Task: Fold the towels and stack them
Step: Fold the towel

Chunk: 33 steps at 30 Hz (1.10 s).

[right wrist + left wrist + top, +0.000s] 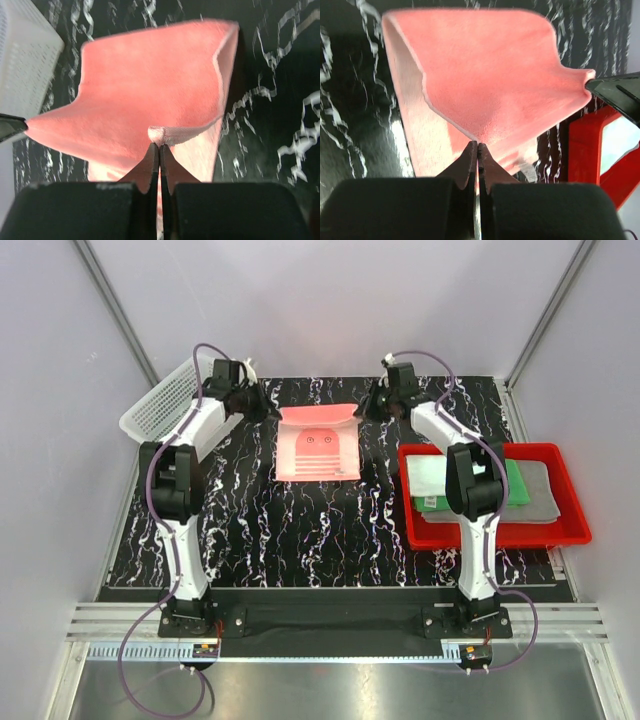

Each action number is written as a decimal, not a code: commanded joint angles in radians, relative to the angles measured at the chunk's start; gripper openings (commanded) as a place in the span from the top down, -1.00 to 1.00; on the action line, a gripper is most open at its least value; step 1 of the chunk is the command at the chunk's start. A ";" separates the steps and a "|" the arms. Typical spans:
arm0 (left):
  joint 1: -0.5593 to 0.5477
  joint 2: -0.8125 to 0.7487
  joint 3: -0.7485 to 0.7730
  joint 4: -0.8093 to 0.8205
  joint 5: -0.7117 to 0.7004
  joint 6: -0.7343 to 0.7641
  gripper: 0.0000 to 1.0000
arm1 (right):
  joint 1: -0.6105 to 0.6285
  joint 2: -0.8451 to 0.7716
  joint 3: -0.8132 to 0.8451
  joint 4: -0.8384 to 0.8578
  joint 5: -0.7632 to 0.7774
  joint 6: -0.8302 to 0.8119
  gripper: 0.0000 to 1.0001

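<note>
A pink towel (317, 445) with a two-eyed, striped pink print lies at the middle back of the table, its far edge lifted. My left gripper (268, 408) is shut on the far left corner, and my right gripper (366, 408) is shut on the far right corner. The left wrist view shows the pink towel (485, 75) sagging in front of my pinched left gripper (477, 145). In the right wrist view the towel's hem (165, 134) bunches at my right gripper (159, 146). Pale mint-white (428, 475), green (517, 483) and grey (545, 490) towels lie folded in the red tray (500, 537).
A white mesh basket (160, 405) stands tilted at the back left, close to my left arm, and shows as the basket (25, 55) in the right wrist view. The red tray sits beneath my right arm. Pale walls close off the back and sides.
</note>
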 commanded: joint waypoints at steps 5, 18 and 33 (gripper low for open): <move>-0.005 -0.136 -0.144 -0.078 0.037 0.058 1.00 | -0.003 -0.220 -0.240 0.010 -0.020 -0.027 0.95; -0.024 -0.223 -0.416 -0.060 -0.092 0.081 1.00 | 0.000 -0.261 -0.497 0.053 -0.149 -0.014 0.64; -0.070 -0.367 -0.669 -0.066 -0.247 0.009 1.00 | 0.024 -0.323 -0.466 -0.178 -0.119 -0.064 0.05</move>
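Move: Each hand already holds a top corner of the pink towel. From the left hand the towel's near left corner lies about 14 cm back, level sideways and some 12 cm below; the white basket's middle stands roughly 25 cm to its left and 5 cm ahead. The towel's near right corner lies about 15 cm back of the right hand, level sideways and 10 cm below, with the red bin's middle 34 cm to the right and 20 cm back. Back and down together, both hands bring the held edge over the lying half towards the towel's near edge, travelling some 15 cm back as the fingers tip about 20 degrees steeper. The left sinks 11 cm, easing a little left at the end with its fingers still shut on its corner; the right sinks about 8 cm, opens to roughly half, lets go and lifts about 3 cm. ##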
